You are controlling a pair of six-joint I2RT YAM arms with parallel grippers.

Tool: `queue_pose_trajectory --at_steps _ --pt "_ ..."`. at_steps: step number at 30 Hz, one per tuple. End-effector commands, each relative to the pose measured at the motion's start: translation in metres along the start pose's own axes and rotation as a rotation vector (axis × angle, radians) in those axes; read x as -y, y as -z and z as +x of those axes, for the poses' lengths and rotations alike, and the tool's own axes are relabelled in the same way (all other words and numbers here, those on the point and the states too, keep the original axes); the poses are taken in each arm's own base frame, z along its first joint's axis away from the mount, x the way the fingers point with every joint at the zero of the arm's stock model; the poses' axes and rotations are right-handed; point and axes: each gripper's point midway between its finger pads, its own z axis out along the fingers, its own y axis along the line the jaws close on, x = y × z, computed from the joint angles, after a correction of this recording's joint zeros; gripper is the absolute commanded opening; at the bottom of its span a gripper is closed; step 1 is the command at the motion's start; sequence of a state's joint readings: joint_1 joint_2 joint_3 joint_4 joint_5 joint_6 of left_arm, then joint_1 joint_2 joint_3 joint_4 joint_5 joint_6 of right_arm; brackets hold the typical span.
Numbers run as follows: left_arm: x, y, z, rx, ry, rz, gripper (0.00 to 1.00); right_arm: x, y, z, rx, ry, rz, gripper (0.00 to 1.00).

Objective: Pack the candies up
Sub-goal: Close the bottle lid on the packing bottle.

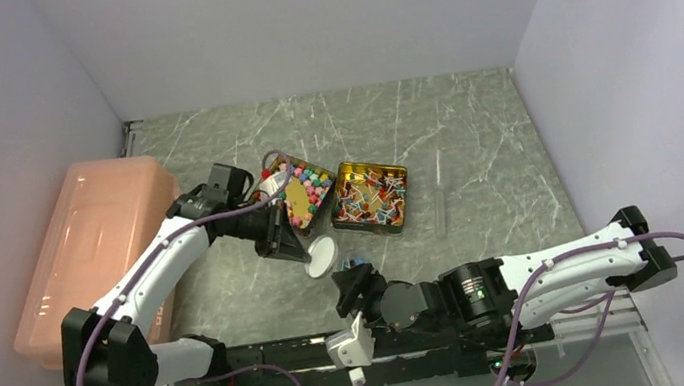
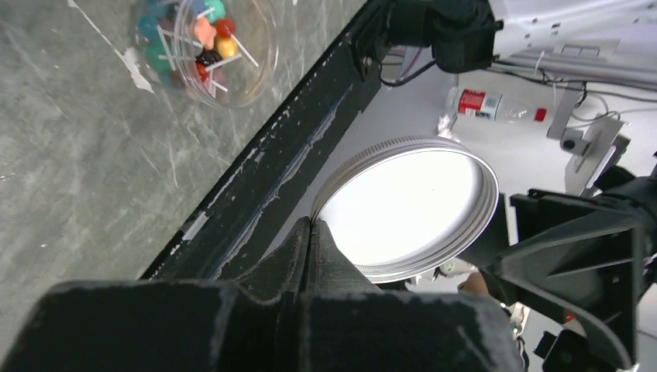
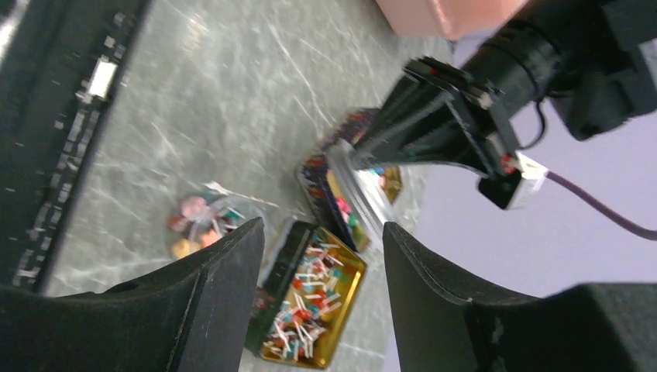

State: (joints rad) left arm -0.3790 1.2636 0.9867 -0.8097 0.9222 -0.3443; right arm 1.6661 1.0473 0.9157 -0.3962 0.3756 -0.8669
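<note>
Pea-sized multicoloured candies [image 1: 312, 181] fill one open gold tin [image 1: 294, 222]. Small lollipops [image 1: 371, 199] lie in the second gold tin [image 1: 400, 173] to its right. My left gripper [image 1: 297, 245] hangs just in front of the tins, shut on the rim of a white round lid [image 1: 322, 255]; the left wrist view shows the fingertips [image 2: 312, 223] pinching the lid [image 2: 411, 203]. The small clear jar [image 2: 205, 43] holds several candies and stands lidless on the table. My right gripper [image 1: 355, 287] hovers open beside the jar [image 3: 203, 222], with nothing between its fingers [image 3: 232, 256].
A pink plastic box [image 1: 89, 251] lies along the left wall beside the left arm. A thin clear tube [image 1: 438, 195] lies right of the tins. The black rail [image 1: 422, 358] carrying the arm bases runs along the near table edge.
</note>
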Motion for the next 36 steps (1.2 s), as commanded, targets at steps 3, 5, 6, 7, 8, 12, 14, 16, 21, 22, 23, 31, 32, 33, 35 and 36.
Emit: queue_pose_trajectory --at_steps 3,5,6,7,8,12,14,16,21,22,23,31,32,33,35,36 --pt "0.016 -0.009 0.013 -0.085 -0.082 0.036 0.0 0.038 0.02 0.005 -0.095 0.127 0.161 0.6" --pt "0.017 -0.013 0.017 -0.112 -0.086 0.039 0.0 0.037 0.02 0.004 -0.11 0.162 0.138 0.6" --pt "0.019 -0.015 0.019 -0.123 -0.091 0.044 0.0 0.034 0.02 0.005 -0.123 0.18 0.117 0.58" --pt "0.02 -0.017 0.021 -0.135 -0.096 0.045 0.0 0.032 0.02 0.005 -0.136 0.195 0.098 0.56" --pt "0.021 -0.018 0.023 -0.143 -0.108 0.039 0.0 0.028 0.02 0.006 -0.145 0.209 0.077 0.55" --pt "0.022 -0.025 0.033 -0.186 -0.138 0.017 0.0 0.02 0.022 0.007 -0.148 0.237 0.041 0.49" --pt "0.024 -0.03 0.039 -0.216 -0.139 0.027 0.0 0.015 0.023 0.007 -0.145 0.237 0.011 0.46" --pt "0.024 -0.033 0.041 -0.236 -0.144 0.024 0.0 0.011 0.023 0.006 -0.143 0.22 -0.025 0.44" --pt "0.031 -0.035 0.043 -0.265 -0.156 0.045 0.0 0.005 0.023 0.005 -0.124 0.206 -0.044 0.41" --pt "0.032 -0.036 0.044 -0.27 -0.157 0.05 0.0 0.004 0.023 0.005 -0.125 0.204 -0.05 0.39" --pt "0.033 -0.037 0.044 -0.277 -0.156 0.053 0.0 0.002 0.023 0.005 -0.123 0.2 -0.058 0.39" --pt "0.042 -0.041 0.047 -0.31 -0.167 0.079 0.0 -0.006 0.022 0.005 -0.109 0.151 -0.076 0.32" --pt "0.042 -0.041 0.047 -0.311 -0.168 0.079 0.0 -0.005 0.023 0.004 -0.105 0.142 -0.073 0.3" --pt "0.042 -0.042 0.048 -0.314 -0.168 0.079 0.0 -0.006 0.023 0.004 -0.101 0.136 -0.074 0.28" --pt "0.043 -0.042 0.048 -0.317 -0.169 0.086 0.0 -0.007 0.023 0.004 -0.1 0.127 -0.075 0.25" --pt "0.043 -0.042 0.048 -0.318 -0.172 0.087 0.0 -0.007 0.023 0.005 -0.104 0.126 -0.077 0.25"
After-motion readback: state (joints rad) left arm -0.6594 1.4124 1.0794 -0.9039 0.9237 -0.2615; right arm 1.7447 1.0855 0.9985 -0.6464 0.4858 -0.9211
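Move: Pinched by its rim, the lid centres about 3 cm to the left hand's right and 2 cm below it; the right hand's fingertips, where it goes, are roughly 8 cm back and 7 cm right. From the right hand the lid lies some 8 cm ahead, 4 cm left, almost level. The bottle stands 2 cm ahead, 9 cm right and 12 cm below the left hand, the lollipop box 20 cm ahead and 15 cm right. Carrying the lid back about 6 cm and right 4 cm, the left hand turns clockwise by nearly 20 degrees and brings the lid's free rim between the right fingers, its own grip staying shut. The right hand eases some 2.5 cm to the right, dips its fingertips about 10 degrees and closes from wide to about a quarter open around that rim; a grip by it isn't plain yet. ##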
